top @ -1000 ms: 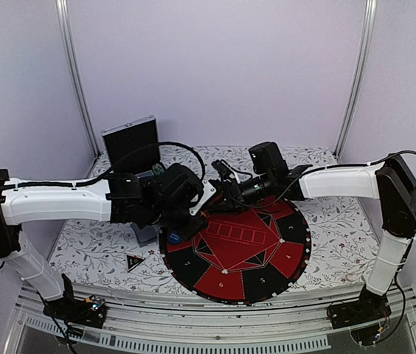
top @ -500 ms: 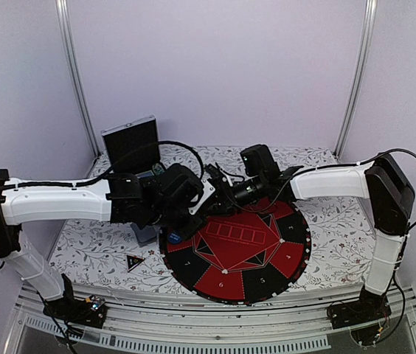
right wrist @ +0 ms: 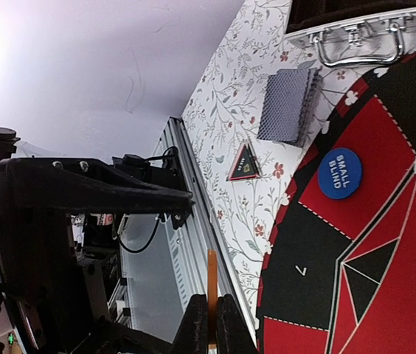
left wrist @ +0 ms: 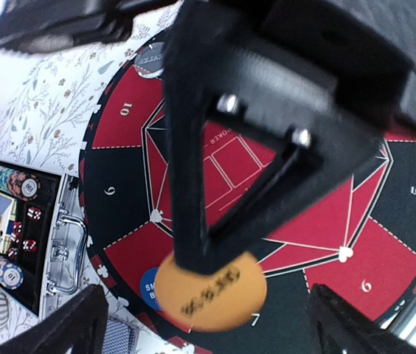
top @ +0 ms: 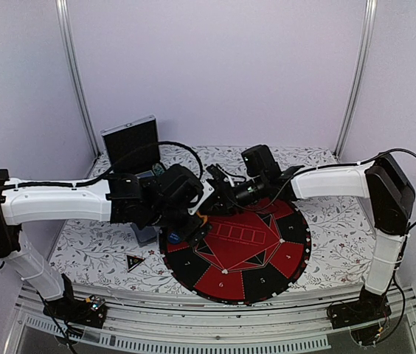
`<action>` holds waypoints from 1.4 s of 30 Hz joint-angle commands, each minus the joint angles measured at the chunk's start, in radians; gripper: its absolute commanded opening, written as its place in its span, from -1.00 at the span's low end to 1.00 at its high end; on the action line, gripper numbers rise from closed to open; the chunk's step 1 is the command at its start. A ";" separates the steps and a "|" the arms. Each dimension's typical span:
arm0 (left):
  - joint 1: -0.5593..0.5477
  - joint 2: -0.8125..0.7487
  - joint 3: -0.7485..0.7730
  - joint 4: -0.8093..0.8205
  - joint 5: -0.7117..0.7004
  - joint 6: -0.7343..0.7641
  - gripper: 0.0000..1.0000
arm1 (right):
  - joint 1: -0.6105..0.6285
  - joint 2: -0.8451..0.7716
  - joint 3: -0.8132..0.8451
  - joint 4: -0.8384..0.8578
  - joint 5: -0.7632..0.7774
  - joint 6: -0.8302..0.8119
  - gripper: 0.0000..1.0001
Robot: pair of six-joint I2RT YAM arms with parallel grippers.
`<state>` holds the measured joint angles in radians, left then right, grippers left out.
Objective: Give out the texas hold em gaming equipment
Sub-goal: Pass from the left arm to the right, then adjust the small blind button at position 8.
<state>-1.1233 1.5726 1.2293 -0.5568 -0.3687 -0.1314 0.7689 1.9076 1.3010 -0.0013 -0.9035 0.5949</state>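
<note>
The orange blind button (left wrist: 210, 291) hangs well above the round red-and-black mat (top: 267, 258). My right gripper (right wrist: 209, 324) is shut on it, and in the right wrist view the orange blind button (right wrist: 212, 284) shows edge-on between the fingers. My left gripper (left wrist: 208, 321) stands open around the button, its fingers (left wrist: 53, 324) well apart and not touching it. The two grippers meet at the mat's left edge, with the orange button (top: 203, 217) between them. A blue small-blind button (right wrist: 339, 173) lies on the mat. A black triangular marker (right wrist: 244, 164) and a stack of grey-blue cards (right wrist: 289, 103) lie on the floral cloth.
The black case (left wrist: 16, 221) lies open left of the mat, with striped chips (left wrist: 12, 183) and red dice inside. Its lid (top: 130, 140) stands up at the back left. A dark round button (left wrist: 151, 59) sits at the mat's far rim. The triangular marker (top: 134, 261) is front left.
My right gripper moved in from the right and shut on the orange button. My left gripper, which had held the button, opened wide and let go of it.
</note>
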 commanded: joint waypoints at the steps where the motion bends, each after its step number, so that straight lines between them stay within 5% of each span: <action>1: -0.006 -0.013 -0.016 0.014 -0.005 -0.014 0.96 | -0.071 -0.082 -0.062 -0.064 0.037 -0.053 -0.96; 9: 0.015 -0.055 -0.066 0.044 0.020 -0.030 0.96 | -0.276 -0.262 -0.336 -0.278 0.112 -0.169 -0.96; 17: 0.179 -0.093 -0.149 0.041 0.072 -0.111 0.96 | -0.415 -0.379 -0.580 -0.396 0.174 -0.225 -0.96; 42: 0.286 -0.205 -0.262 0.026 0.053 -0.118 0.96 | -0.446 -0.374 -0.603 -0.548 0.294 -0.239 -0.95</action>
<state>-0.8490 1.3865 0.9730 -0.5365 -0.3183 -0.2478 0.3302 1.5436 0.7071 -0.4831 -0.6777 0.3676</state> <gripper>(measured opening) 0.981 0.027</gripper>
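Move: The right hand already holds the orange button by its edge; red sector 4 of the poker mat lies about 25 cm to its right, 5 cm back and 17 cm below. From that hand, at the same depth, the blue SMALL BLIND button is some 11 cm left and 5 cm ahead, the clear disc 9 cm right and 25 cm ahead. For the open left hand, sector 4 is roughly 28 cm right, 4 cm back and 17 cm below. With the orange button still pinched, the right hand sweeps about 25 cm to the right and sinks some 13 cm to come close over red sector 4, bowing slightly forward before drawing back, while its fingers tip more steeply down by about 30 degrees and swing clockwise. The left hand, already open and clear of the grip, waits a moment and then backs off to its left by about 12 cm, a little forward as well, turning counter-clockwise over the blue button's side of the mat with its fingers staying wide. ##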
